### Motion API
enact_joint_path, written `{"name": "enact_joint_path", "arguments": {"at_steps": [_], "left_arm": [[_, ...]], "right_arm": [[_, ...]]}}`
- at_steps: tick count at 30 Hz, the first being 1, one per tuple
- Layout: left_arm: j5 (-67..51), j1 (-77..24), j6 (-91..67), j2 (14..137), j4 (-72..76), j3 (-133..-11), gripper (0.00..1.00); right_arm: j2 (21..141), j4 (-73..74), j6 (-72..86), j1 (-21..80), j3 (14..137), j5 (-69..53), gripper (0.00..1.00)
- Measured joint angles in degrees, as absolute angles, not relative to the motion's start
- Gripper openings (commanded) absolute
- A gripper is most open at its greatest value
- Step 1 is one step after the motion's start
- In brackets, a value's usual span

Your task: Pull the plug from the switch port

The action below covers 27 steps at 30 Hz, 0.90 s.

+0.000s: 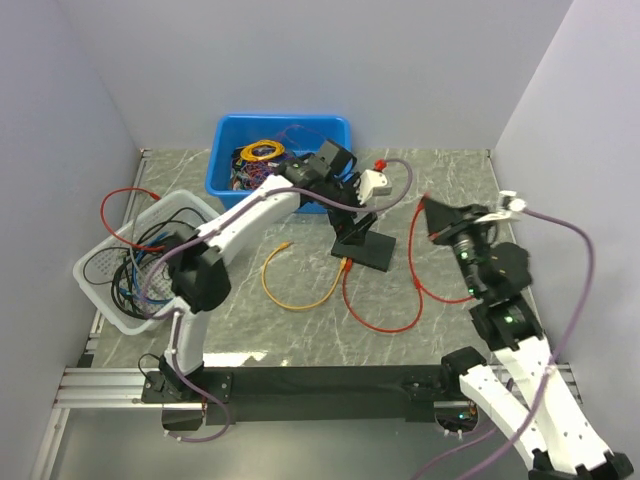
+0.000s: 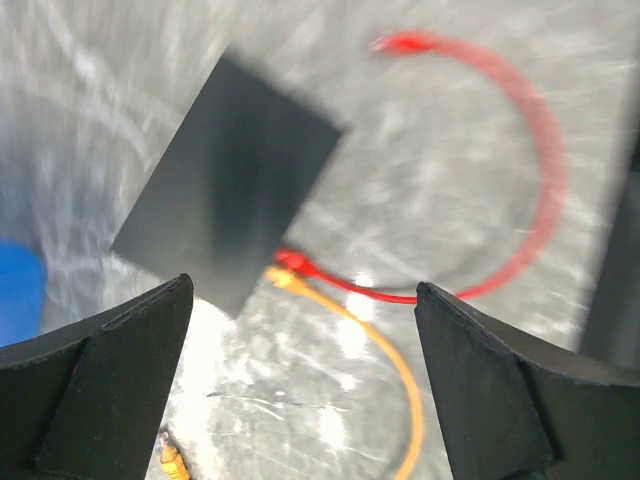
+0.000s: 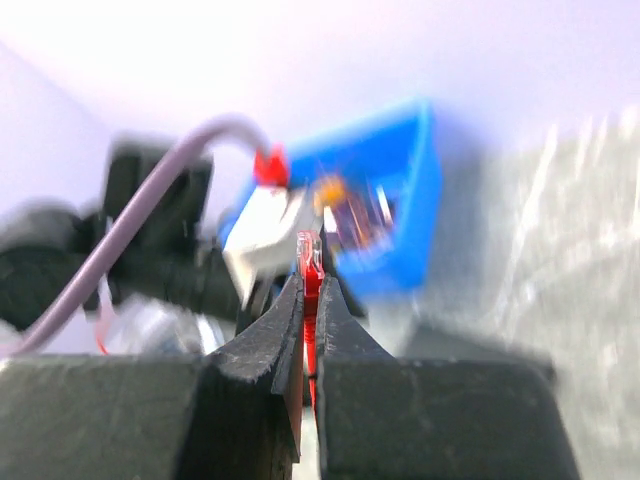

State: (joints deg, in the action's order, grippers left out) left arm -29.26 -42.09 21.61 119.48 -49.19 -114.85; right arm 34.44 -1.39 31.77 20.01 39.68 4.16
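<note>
The switch lies flat on the marble table, a thin black box. A red plug and an orange plug sit side by side at its near edge. My left gripper hovers above that edge, open wide with nothing between its fingers. The red cable loops across the table to a loose end, and another rises to my right gripper. That gripper, right of the switch and above the table, is shut on a red plug with a clear tip.
A blue bin of tangled cables stands behind the switch. A white basket with dark cables sits at the far left. The orange cable curls on the table left of the switch. Grey walls close in both sides.
</note>
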Motion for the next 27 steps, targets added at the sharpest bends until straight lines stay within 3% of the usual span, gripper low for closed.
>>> {"name": "enact_joint_path", "arguments": {"at_steps": [6,13,22,24,25,26,27], "left_arm": [[-39.48,-44.58,20.91,107.87,-52.07,-117.12,0.99],[-47.72,-45.89,5.08,100.60,-43.68,-118.63,0.99],[-39.33,-47.48,-6.55,106.78,-38.17,-118.28,0.99],[-37.54,-47.48,-7.25,108.31,-37.95,-118.30,0.85],[-36.82,-47.44,-7.62,108.81,-37.89,-118.30,0.62],[-36.27,-47.37,-8.21,109.21,-37.87,-118.30,0.49],[-35.81,-47.33,-8.43,109.43,-37.71,-118.30,0.10]], "right_arm": [[34.33,-4.23,31.48,20.12,49.04,8.93,0.00],[40.40,-10.94,33.95,22.46,50.65,11.16,0.00],[45.93,-14.41,33.78,28.91,52.60,12.93,0.00],[45.76,-15.16,33.45,29.39,52.88,13.15,0.00],[45.63,-15.59,33.36,29.47,52.99,13.23,0.00],[45.47,-15.81,33.28,29.50,53.01,13.39,0.00],[45.32,-15.88,33.15,29.50,53.01,13.52,0.00]]}}
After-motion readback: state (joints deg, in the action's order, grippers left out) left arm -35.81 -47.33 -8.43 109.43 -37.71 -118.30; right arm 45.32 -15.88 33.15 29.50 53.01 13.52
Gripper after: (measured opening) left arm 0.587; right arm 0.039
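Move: The red plug, already free and pinched in the right fingertips, is about 12 cm to the left hand's right, 5 cm back and 17 cm above, its cable hanging below. The switch lies some 3 cm ahead of the left hand, 4 cm right and 15 cm below, with the blue bin roughly 23 cm ahead, 18 cm left and 12 cm below. From the right hand, the switch is about 8 cm ahead, 8 cm left and 32 cm below. Left hand rises 22 cm, swinging back, dips 7, begins closing around red cable; right lifts plug 12 cm. ##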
